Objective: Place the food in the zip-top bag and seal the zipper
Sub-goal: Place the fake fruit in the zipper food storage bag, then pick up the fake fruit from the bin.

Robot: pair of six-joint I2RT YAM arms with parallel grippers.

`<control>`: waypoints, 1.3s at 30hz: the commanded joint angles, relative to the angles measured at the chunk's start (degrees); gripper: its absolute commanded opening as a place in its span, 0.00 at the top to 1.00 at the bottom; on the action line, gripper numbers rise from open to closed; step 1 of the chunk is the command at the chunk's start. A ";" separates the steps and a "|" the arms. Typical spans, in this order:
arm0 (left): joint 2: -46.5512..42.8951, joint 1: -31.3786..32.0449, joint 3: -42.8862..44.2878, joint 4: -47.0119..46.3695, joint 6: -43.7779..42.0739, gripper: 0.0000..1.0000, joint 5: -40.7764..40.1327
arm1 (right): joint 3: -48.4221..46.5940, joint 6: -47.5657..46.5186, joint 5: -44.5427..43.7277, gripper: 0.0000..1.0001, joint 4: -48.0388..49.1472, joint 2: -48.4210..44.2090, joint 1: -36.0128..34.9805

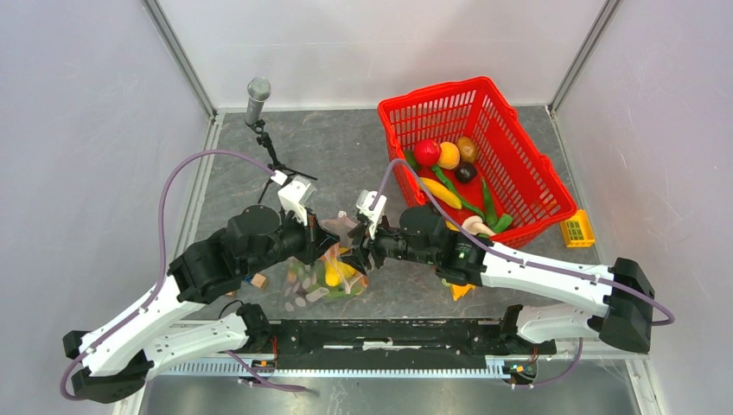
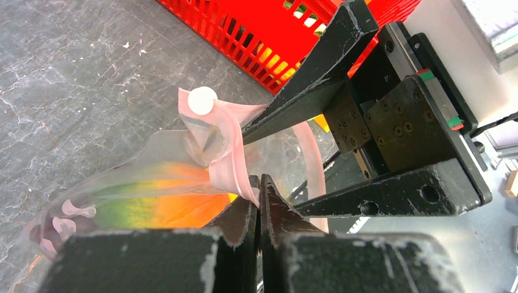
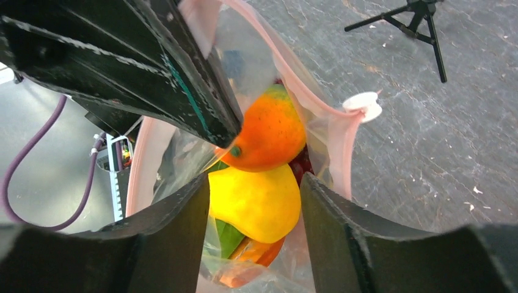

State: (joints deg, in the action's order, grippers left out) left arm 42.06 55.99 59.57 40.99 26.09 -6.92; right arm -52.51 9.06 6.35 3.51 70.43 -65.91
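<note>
The zip-top bag [image 1: 321, 284] lies between my two grippers, clear with pink dots and its mouth open. Inside it is food: an orange-green piece [image 3: 269, 131] and a yellow piece [image 3: 256, 204]. My left gripper [image 2: 259, 186] is shut on the pink zipper [image 2: 229, 162] strip, near the white slider [image 2: 202, 99]. My right gripper [image 3: 255, 183] hangs over the mouth with its jaws apart. The yellow piece shows between them, lower down in the bag. More food [image 1: 449, 156] lies in the red basket [image 1: 519, 156].
A microphone on a small tripod [image 1: 258, 91] stands at the back left. A yellow block [image 1: 576, 230] sits right of the basket. Small blocks [image 1: 258, 281] lie by the left arm, and an orange piece [image 1: 460, 291] lies under the right arm.
</note>
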 commanded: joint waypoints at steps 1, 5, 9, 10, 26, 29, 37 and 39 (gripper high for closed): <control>-0.08 -0.08 0.20 -7.76 0.30 0.97 1.00 | -1.11 -1.51 0.83 0.33 3.43 -1.18 -0.19; -0.65 0.04 -0.06 -7.84 0.20 0.97 0.12 | -0.84 -2.89 -2.58 0.31 1.55 -4.65 -0.19; -2.68 -0.04 -0.97 -7.99 0.24 0.97 -2.67 | -0.12 -5.34 -8.78 0.26 0.61 -11.44 -0.21; -3.39 0.00 -1.56 -8.26 0.36 0.97 -3.86 | 0.08 -6.10 -10.11 0.23 0.80 -13.35 -0.18; -3.86 -0.07 -3.58 -10.06 0.19 0.97 -1.17 | -6.83 -5.36 -33.39 0.12 -12.56 -10.33 26.39; -3.85 -0.04 -3.37 -10.20 0.19 0.97 -1.35 | -6.60 -2.05 -27.84 0.10 -14.11 -6.50 35.29; -4.17 -0.01 -3.66 -10.14 0.94 0.97 -0.12 | -5.85 3.77 -16.70 0.02 -12.24 7.85 50.31; -4.60 -0.02 -3.76 -9.51 0.83 0.97 0.11 | -6.08 4.36 -15.85 0.02 -10.99 11.06 50.79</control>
State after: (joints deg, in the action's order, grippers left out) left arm 38.76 55.99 55.11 35.42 26.09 -8.19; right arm -58.17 9.89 -14.85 -9.50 76.66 -16.62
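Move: The dark avocado in the red basket lies about 28 cm ahead of the right hand, 31 cm to its right and 12 cm lower. The banana is some 6 cm nearer and 7 cm left of it, and the peach 4 cm beyond and 5 cm left of it. Just below the right fingers, about 4 cm to their left and 7 cm down, sits the yellow fruit already in the bag. From the left hand the avocado is some 26 cm ahead, 37 cm to the right and 16 cm down. Up first, by about 12 cm, the empty right hand clears the bag mouth, then sweeps right and forward to the red basket, some 40 cm in all, turning clockwise about 70 degrees until its fingers point forward. It ends sinking towards the food around the dark avocado, fingers opened wide. The left hand keeps its pinch on the bag's rim, nearly in place. ##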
